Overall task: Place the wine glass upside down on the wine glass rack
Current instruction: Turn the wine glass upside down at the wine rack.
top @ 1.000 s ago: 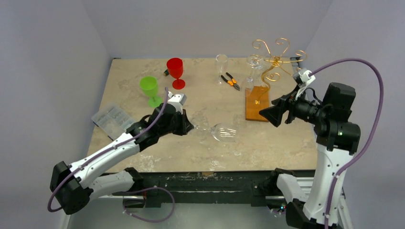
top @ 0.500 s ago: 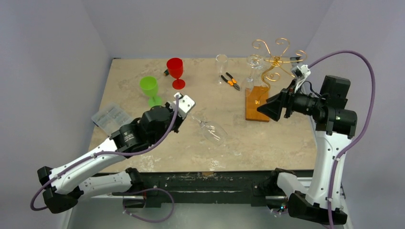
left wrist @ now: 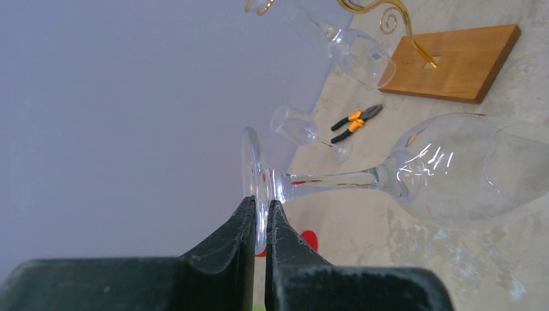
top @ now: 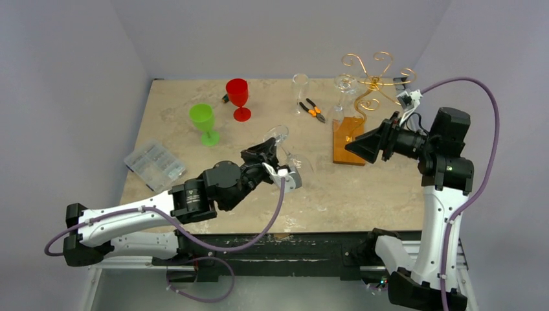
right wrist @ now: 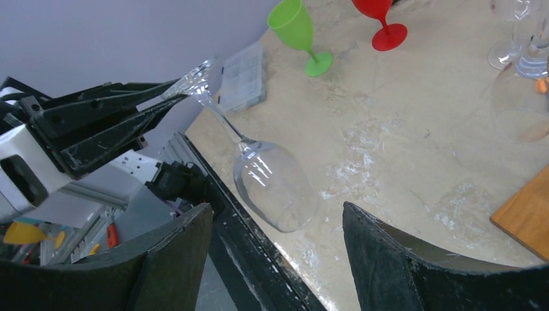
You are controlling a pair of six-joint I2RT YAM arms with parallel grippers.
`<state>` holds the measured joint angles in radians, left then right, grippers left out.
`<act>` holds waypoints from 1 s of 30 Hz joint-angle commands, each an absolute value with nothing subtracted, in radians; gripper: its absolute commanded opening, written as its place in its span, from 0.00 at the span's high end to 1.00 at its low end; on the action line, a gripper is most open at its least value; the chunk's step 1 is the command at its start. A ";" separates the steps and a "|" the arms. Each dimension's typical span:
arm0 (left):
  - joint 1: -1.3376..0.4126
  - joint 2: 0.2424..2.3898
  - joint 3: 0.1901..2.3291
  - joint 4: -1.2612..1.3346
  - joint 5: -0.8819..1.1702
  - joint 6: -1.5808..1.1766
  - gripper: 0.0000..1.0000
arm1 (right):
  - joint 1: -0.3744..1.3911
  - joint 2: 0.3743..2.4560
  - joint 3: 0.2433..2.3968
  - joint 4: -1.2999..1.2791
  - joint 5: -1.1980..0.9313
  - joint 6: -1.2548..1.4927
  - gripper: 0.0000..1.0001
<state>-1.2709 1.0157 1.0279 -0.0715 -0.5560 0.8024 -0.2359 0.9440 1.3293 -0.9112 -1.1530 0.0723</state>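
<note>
My left gripper (left wrist: 259, 204) is shut on the foot of a clear wine glass (left wrist: 453, 168). It holds the glass above the table, tilted, foot up and bowl down toward the right. From above, the glass (top: 299, 165) hangs right of the left gripper (top: 270, 148). The wine glass rack (top: 372, 81) is gold wire on an orange-brown wooden base (top: 348, 139) at the back right. My right gripper (top: 359, 148) is open and empty beside that base, facing the glass (right wrist: 272, 188), whose bowl sits between its fingers (right wrist: 175, 259) but farther off.
Another clear glass (top: 342, 94) hangs bowl down on the rack. A red goblet (top: 238, 97), a green goblet (top: 204, 122), a clear glass (top: 300, 87) and orange pliers (top: 313, 110) stand toward the back. A clear plastic box (top: 154, 162) lies at the left edge.
My left arm has swung right and turned its wrist, raising the glass from lying level to foot up, bowl down. My right gripper has stayed nearly in place.
</note>
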 commanded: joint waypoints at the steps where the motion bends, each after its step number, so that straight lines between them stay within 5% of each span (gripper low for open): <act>1: -1.305 1.036 1.031 0.177 -0.613 1.082 1.00 | -0.236 0.911 1.326 -0.758 -1.214 0.254 0.28; 16: -1.407 1.099 0.983 0.242 -0.593 1.284 1.00 | -0.236 0.889 1.140 -0.464 -1.300 0.646 0.29; 30: -1.446 1.166 0.985 0.272 -0.602 1.336 1.00 | -0.236 0.874 1.081 -0.422 -1.280 0.663 0.26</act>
<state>-1.4330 1.1671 0.9680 0.1524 -0.5854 1.2911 -0.2359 0.8837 1.0958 -0.4763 -1.2530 0.6346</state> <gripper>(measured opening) 0.040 0.732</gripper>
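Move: The left hand holds the wine glass by its foot, with the bowl slanting down to the right. From that hand the rack's gold hooks lie about 22 cm ahead, 29 cm right and 2 cm lower. The open right gripper is 24 cm to its right, level ahead and in height. From the right hand the held glass's middle is some 21 cm left, level ahead and 10 cm lower; the hanging glass is 21 cm ahead, 3 cm left and 14 cm lower. Rightwards by about 6 cm and back about 3 cm, the left hand carries the wine glass towards the open right gripper, rising slightly before it sinks. It rolls about 30 degrees around its pointing direction, left side rising, and keeps its pinch on the foot. The right hand lifts a little and returns to almost the same place, rolling left side up and tipping down, fingers still open and touching nothing. ##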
